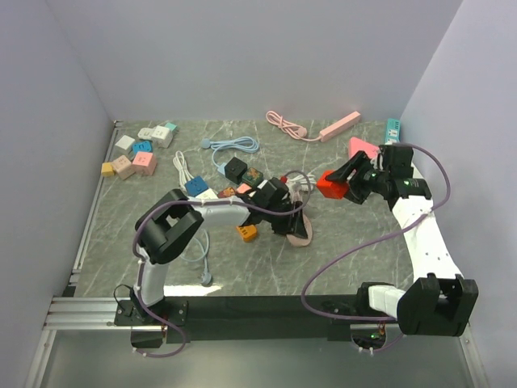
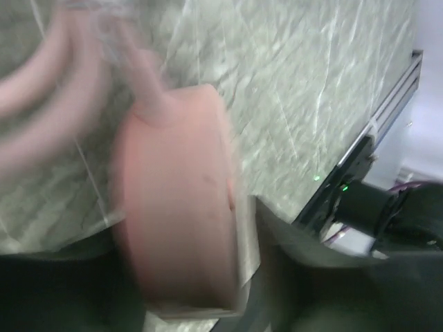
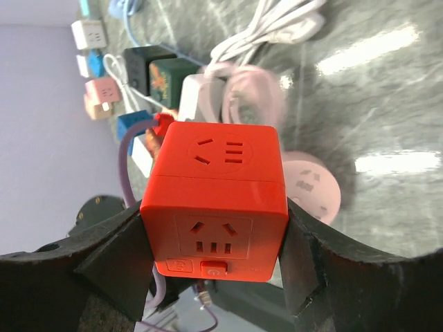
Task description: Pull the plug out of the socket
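Note:
My right gripper (image 1: pixel 338 184) (image 3: pixel 214 252) is shut on a red cube socket (image 1: pixel 330 186) (image 3: pixel 218 200), held above the table; its two visible faces have nothing plugged in. A pink round socket (image 1: pixel 300 236) (image 3: pixel 311 187) with a pink cord lies on the marble below. In the blurred left wrist view that pink socket (image 2: pixel 173 207) sits between the jaws of my left gripper (image 1: pixel 295 226) (image 2: pixel 187 277). A thin strip of table shows between it and the right finger (image 2: pixel 284 242), so the jaws stand slightly apart around it.
Several small cube sockets (image 1: pixel 133 158) lie at the back left. A pink power strip (image 1: pixel 339 125) is at the back and blue and white cords (image 1: pixel 234 147) are mid-table. An orange cube (image 1: pixel 247 233) and black cubes (image 1: pixel 236 168) sit near my left arm.

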You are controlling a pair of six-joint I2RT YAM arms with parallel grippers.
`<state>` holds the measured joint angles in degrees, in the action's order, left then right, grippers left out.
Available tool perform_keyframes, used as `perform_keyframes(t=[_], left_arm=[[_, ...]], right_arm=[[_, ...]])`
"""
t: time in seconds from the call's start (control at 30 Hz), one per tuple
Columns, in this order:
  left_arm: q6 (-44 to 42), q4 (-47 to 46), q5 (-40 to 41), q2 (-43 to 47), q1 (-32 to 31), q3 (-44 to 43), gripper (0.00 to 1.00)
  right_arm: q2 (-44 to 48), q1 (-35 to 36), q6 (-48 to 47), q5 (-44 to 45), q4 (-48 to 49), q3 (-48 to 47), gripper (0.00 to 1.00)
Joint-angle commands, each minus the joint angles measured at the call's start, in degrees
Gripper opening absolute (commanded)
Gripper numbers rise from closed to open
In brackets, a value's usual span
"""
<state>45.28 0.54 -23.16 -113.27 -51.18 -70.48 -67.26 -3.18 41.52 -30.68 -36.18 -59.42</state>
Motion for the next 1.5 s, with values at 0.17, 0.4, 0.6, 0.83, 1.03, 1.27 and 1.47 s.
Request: perform_keyframes(t=[0.17, 0.4, 0.6, 0.83, 1.03, 1.27, 1.47], left_arm=[[-2.03, 7.90, 10.93, 11.30, -0.24, 2.27, 0.87], [-10.54, 8.61, 15.24, 24.93, -0.24, 5.78, 0.99], [-29.35, 7.63, 13.76, 34.69, -0.15, 11.41, 0.99], [-38.86, 9.92, 6.72, 35.66, -0.15, 11.77, 0.99], [-40.61, 7.64, 7.77, 38.83, -0.15, 12.38, 0.99], [-46.49, 9.31, 9.98, 40.94, -0.33, 12.38, 1.00], [-48.62, 13.26, 3.30, 39.10, -0.76, 11.42, 0.96]], right_arm=[[0.03, -0.25, -3.98, 0.45, 0.32, 0.80, 0.00], [-7.07, 0.19, -10.57, -10.08, -2.57, -3.41, 0.00], [-13.41, 7.91, -17.16, -16.25, -7.49, -7.98, 0.00], [-16.84, 17.24, -19.37, -21.79, -9.00, -10.54, 0.00], [-18.60, 22.16, -21.04, -27.40, -9.70, -10.98, 0.00], [-19.40, 27.17, -22.09, -30.75, -9.70, -11.16, 0.00], [-19.66, 28.32, -22.01, -33.83, -9.25, -12.47, 0.00]])
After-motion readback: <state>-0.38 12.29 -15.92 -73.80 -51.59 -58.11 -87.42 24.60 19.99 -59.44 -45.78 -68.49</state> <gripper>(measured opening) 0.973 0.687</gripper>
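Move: The right hand already holds the red socket cube, which from the left hand lies about 10 cm right, 8 cm ahead and 15 cm up. The round pink socket is right at the left fingertips, some 2 cm under them. From the left hand the orange strip lies about 16 cm left, level ahead, 4 cm below; the white cable bundle 15 cm ahead, 1 cm right, 4 cm below. From the right hand, the left gripper is about 10 cm left, 8 cm back, 15 cm down. Letting go of the round pink socket, the left fingers spread wide and the hand climbs some 15 cm while drifting 10 cm left, rolling about 50 degrees so its fingers level out towards the red cube. Keeping its grip, the right hand sinks a few centimetres, then carries the cube about 17 cm left and 11 cm back to the open left fingers, turning it over 50 degrees counter-clockwise; contact there can't be seen. ##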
